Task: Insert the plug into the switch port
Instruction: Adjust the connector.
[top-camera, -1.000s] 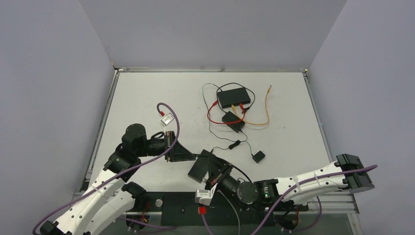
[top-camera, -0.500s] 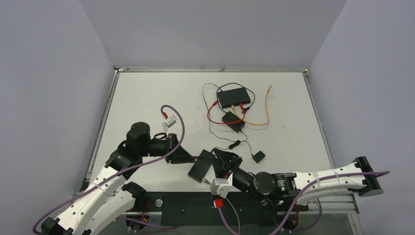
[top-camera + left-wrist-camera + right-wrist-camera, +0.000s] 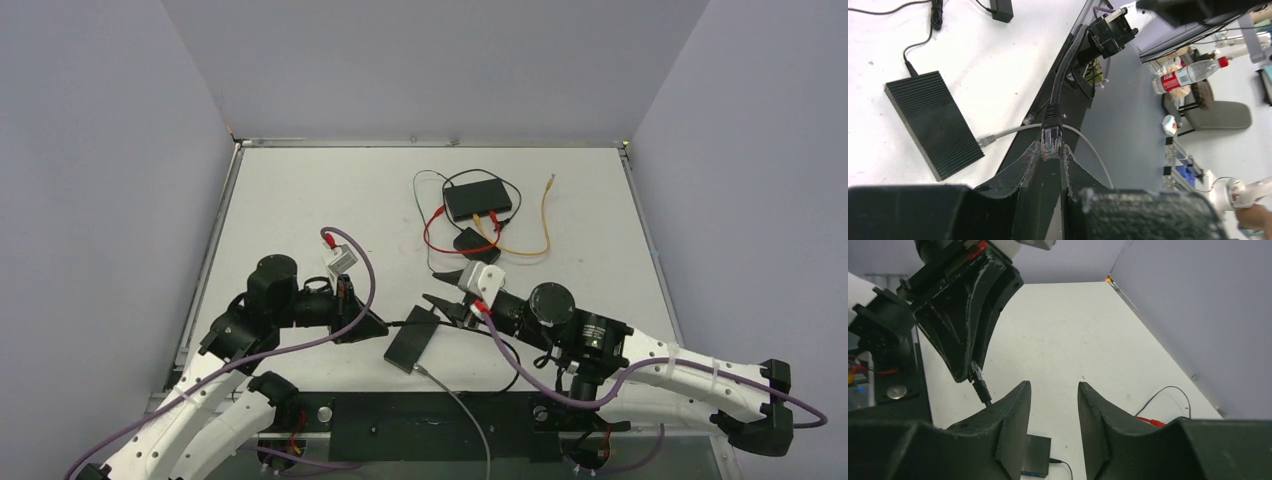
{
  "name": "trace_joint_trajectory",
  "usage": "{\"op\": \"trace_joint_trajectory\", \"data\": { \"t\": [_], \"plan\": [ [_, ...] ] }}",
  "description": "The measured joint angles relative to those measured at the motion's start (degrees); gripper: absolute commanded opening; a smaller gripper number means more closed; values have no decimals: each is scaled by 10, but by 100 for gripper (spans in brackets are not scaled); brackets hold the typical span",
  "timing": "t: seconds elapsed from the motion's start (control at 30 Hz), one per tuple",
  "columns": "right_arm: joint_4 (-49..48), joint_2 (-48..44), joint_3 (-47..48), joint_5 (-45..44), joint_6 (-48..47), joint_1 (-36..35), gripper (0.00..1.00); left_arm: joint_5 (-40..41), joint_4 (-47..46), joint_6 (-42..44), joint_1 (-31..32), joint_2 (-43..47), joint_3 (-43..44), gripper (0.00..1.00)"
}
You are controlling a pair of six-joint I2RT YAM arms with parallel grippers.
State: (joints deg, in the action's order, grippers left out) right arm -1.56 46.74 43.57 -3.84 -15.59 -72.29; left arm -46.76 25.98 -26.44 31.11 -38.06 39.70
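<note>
A clear plug [image 3: 1051, 140] on a black cable [image 3: 1064, 75] is pinched between the tips of my left gripper [image 3: 1052, 148], which is shut on it. In the top view that gripper [image 3: 374, 325] sits just left of the switch [image 3: 412, 340], a flat black ribbed box [image 3: 933, 122] near the table's front edge. The plug is apart from the switch. My right gripper [image 3: 438, 296] hovers just right of and above the switch. Its jaws [image 3: 1054, 387] stand open with nothing between them. The left gripper [image 3: 965, 330] and the plug's boot [image 3: 980, 385] show in the right wrist view.
A grey cable [image 3: 455, 400] ends with its plug [image 3: 986, 141] at the switch's near edge. Farther back lie a second black box [image 3: 478, 197] with orange and red cables and a small black adapter [image 3: 475, 243]. Walls enclose the table.
My right arm rose a little beside the switch, and its jaws opened. The left gripper shifted slightly, still holding the plug.
</note>
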Motion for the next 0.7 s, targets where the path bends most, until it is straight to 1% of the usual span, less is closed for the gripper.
{"op": "trace_joint_trajectory", "data": {
  "t": [0.13,0.27,0.43,0.53,0.7],
  "plan": [
    [12,17,35,103,91,63,36,22,16,35,17,38,0,0],
    [18,41,52,207,151,96,37,45,26,61,45,72,0,0],
    [30,86,71,340,202,115,38,52,25,77,63,97,0,0],
    [43,114,85,405,224,120,38,56,25,85,67,115,0,0],
    [53,142,98,478,246,124,38,71,17,96,76,164,0,0]
  ]
}}
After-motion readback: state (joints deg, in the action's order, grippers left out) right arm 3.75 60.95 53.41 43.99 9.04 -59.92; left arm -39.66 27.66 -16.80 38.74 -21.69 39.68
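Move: The black plug is already pinched in the left fingertips, about 1 cm to the right of that hand's point and level with it. From the open right hand, the plug lies some 5 cm back, 5 cm to the left and 6 cm lower. The near switch lies on the table 8 cm ahead of the left hand, 4 cm to its right and about 20 cm below; the grey cable's plug at its near end is 3 cm ahead, 5 cm right, equally low. The black plug stays pinched in the left fingers as that hand draws it back and lifts it, about 4 cm each way, drifting slightly left and rolling some 20 degrees about the fingers' line. The right hand, fingers kept part open, sweeps about 7 cm back and half as far left towards the plug, rolling and swinging counter-clockwise roughly 30 degrees to line up with the cable's tail from its other side. ##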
